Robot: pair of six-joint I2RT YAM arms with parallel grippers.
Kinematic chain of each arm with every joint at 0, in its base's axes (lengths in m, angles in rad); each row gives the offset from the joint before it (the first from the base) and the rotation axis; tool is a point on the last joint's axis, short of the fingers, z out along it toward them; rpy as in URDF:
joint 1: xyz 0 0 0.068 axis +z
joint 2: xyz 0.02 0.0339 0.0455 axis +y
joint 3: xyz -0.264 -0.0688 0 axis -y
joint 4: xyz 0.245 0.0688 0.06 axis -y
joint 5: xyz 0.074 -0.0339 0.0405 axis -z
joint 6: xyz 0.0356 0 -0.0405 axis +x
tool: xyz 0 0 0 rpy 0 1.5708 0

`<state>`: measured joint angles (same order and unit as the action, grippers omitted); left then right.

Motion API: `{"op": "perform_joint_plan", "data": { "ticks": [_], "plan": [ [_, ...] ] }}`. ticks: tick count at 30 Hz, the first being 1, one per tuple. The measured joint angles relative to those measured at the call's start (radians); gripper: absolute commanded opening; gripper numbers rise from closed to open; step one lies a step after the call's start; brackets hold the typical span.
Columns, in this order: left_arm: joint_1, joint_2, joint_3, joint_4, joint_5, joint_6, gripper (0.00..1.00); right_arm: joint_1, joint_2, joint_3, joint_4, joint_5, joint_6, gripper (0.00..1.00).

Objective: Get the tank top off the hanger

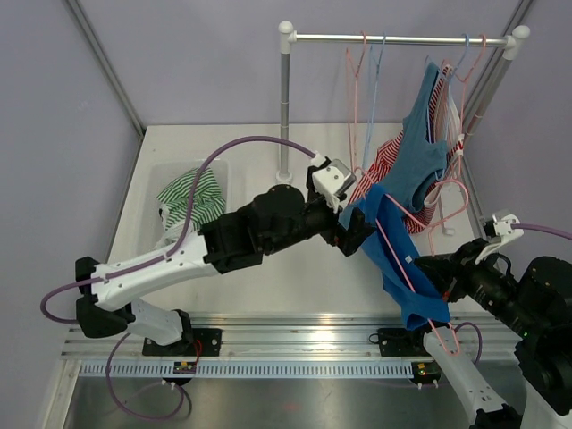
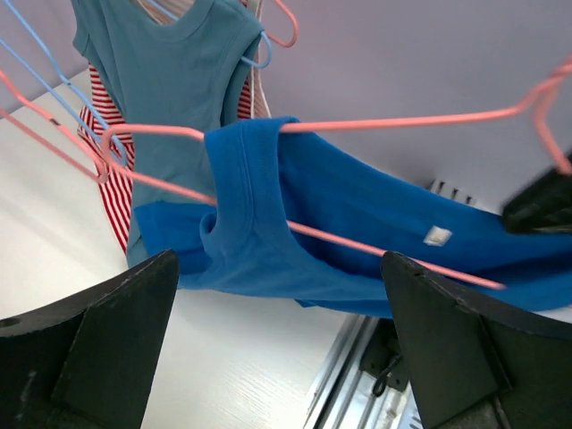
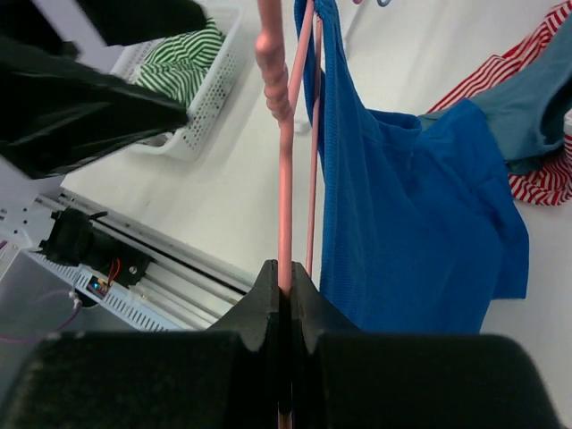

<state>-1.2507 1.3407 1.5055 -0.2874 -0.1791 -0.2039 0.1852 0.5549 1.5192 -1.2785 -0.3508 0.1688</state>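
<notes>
A bright blue tank top (image 1: 390,234) hangs on a pink wire hanger (image 1: 444,327), held out level over the table's right front. My right gripper (image 1: 436,275) is shut on the hanger's wire (image 3: 284,179), with the blue fabric (image 3: 402,223) draped just to its left. My left gripper (image 1: 357,231) is open at the top's shoulder end. In the left wrist view its fingers (image 2: 279,268) stand wide apart just below the tank top (image 2: 357,223) and hanger (image 2: 402,116), with nothing between them.
A clothes rack (image 1: 393,39) at the back right carries empty pink and blue hangers, a lighter blue top (image 1: 420,152) and a red-striped garment (image 1: 384,161). A white basket (image 1: 170,170) with green-striped cloth sits at the left. A metal rail (image 1: 268,344) runs along the near edge.
</notes>
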Motion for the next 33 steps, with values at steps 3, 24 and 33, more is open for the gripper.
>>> {"op": "perform_joint_plan", "data": {
  "ticks": [3,24,33],
  "plan": [
    [0.0,0.063,0.0,0.03,-0.022,0.016,0.9,0.012,-0.009,0.0,0.0,-0.045,0.0,0.0],
    [0.018,0.064,-0.052,0.032,-0.338,0.043,0.0,0.193,0.03,0.008,0.002,-0.09,-0.021,0.0],
    [0.239,-0.264,-0.26,-0.081,-0.309,-0.115,0.0,0.39,0.124,0.009,0.054,-0.144,-0.105,0.0]
  ]
}}
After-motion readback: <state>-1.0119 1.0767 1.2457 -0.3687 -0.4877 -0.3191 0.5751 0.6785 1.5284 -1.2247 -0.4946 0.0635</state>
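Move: The blue tank top's near strap, looped over the left end of the pink hanger, is about 4 cm ahead of the open left hand, 3 cm to its right and 3 cm below. That end of the hanger sits some 3 cm farther out than the strap. The teal tank top hangs roughly 14 cm ahead of the left hand and 13 cm to its right. From the right hand, shut on the hanger, the strap is about 10 cm ahead, 10 cm left and level. The blue strap is approached by the left hand going about 5 cm forward and 3 cm down while its fingers shut and pinch it; that hand then pulls it some 15 cm left and a little forward, towards the basket side, turning counter-clockwise about 30 degrees in all. The right hand keeps its grip on the hanger, drifting back slightly at first, then mostly left, and swinging counter-clockwise by a similar amount. ##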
